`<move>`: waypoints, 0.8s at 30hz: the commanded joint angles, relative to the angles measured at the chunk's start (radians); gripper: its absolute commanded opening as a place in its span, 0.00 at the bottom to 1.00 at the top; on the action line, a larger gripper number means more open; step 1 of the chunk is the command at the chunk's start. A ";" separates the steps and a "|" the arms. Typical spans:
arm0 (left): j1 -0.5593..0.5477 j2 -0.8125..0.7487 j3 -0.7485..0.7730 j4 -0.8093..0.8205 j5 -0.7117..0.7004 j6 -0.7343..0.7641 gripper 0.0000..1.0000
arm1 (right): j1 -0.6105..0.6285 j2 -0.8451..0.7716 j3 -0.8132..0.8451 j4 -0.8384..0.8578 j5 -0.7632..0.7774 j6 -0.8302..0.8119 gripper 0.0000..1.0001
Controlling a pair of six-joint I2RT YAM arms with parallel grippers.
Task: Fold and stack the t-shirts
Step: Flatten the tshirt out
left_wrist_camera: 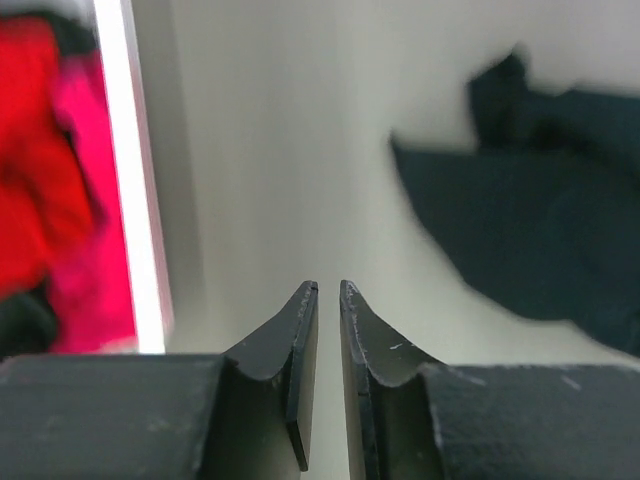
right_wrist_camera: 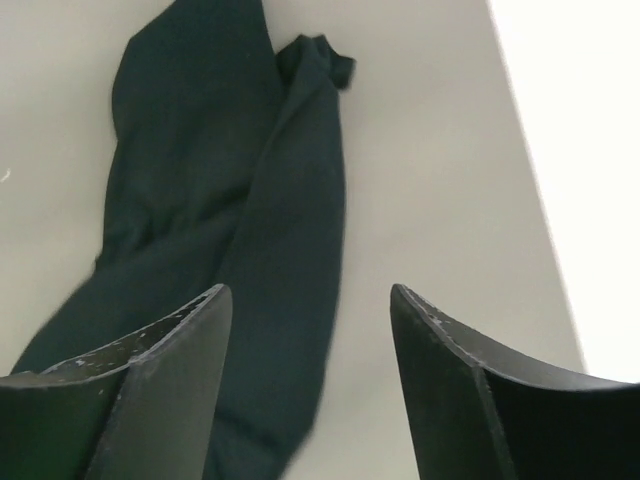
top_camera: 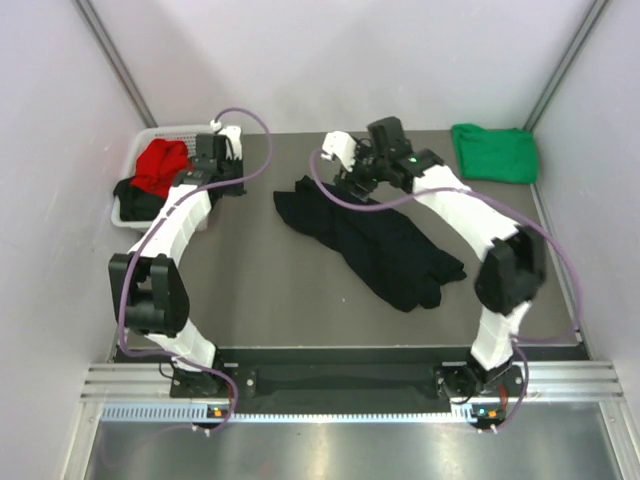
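Observation:
A large black t-shirt [top_camera: 375,240] lies crumpled in a long diagonal strip across the middle of the table; it also shows as the black t-shirt [right_wrist_camera: 220,180] and, blurred, as the black t-shirt [left_wrist_camera: 540,230]. A green t-shirt [top_camera: 495,152] lies folded at the back right. A red t-shirt [top_camera: 162,165] and a dark one [top_camera: 135,192] sit in the basket [top_camera: 132,218], with a pink one [left_wrist_camera: 90,220] beside the red t-shirt [left_wrist_camera: 35,170]. My left gripper [left_wrist_camera: 328,285] hovers between basket and black shirt, its jaws barely apart and empty. My right gripper [right_wrist_camera: 310,290] stands partly open above the shirt's far end, holding nothing.
The white basket's rim [left_wrist_camera: 130,180] runs just left of my left gripper [top_camera: 228,183]. My right gripper [top_camera: 345,180] is at the back of the table [top_camera: 260,280], near its far edge [right_wrist_camera: 530,150]. White walls close in the left, right and back.

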 commanded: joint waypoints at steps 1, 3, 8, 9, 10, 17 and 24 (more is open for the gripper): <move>0.013 -0.094 -0.084 -0.009 0.063 -0.096 0.19 | 0.002 0.173 0.173 0.005 -0.092 0.061 0.64; 0.019 -0.116 -0.128 0.001 0.054 -0.096 0.19 | 0.008 0.270 0.261 -0.007 -0.109 0.068 0.63; 0.036 -0.177 -0.191 0.007 0.059 -0.090 0.20 | 0.033 0.408 0.402 0.005 -0.117 0.122 0.64; 0.040 -0.184 -0.210 0.010 0.062 -0.087 0.19 | 0.037 0.445 0.440 0.007 -0.115 0.125 0.65; 0.042 -0.196 -0.217 0.008 0.063 -0.086 0.20 | 0.040 0.462 0.457 0.007 -0.114 0.130 0.65; 0.066 -0.236 -0.265 0.008 0.074 -0.083 0.20 | 0.080 0.552 0.546 0.011 -0.102 0.133 0.68; 0.083 -0.236 -0.273 0.019 0.088 -0.091 0.21 | 0.097 0.609 0.550 0.019 -0.069 0.133 0.66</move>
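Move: From the right hand, the left end of the black t-shirt lies about 13 cm ahead, 20 cm to the left and roughly 22 cm below; the small folded corner is about 17 cm ahead and 14 cm left. The t-shirt's middle is almost underneath, about 2 cm back and 3 cm right. The white basket's middle stands about 47 cm left and 16 cm ahead. From the left hand, that left end is about 13 cm ahead, 6 cm right and 19 cm down. Sweep the empty right gripper left by about 11 cm and down nearly as far, with some 6 cm forward early on, towards the t-shirt's left end; keep the fingers open and tip them some 10 degrees further down, without closing on the cloth. Meanwhile draw the empty left gripper back about 7 cm and slightly down, away from the t-shirt, its fingers still nearly shut. ##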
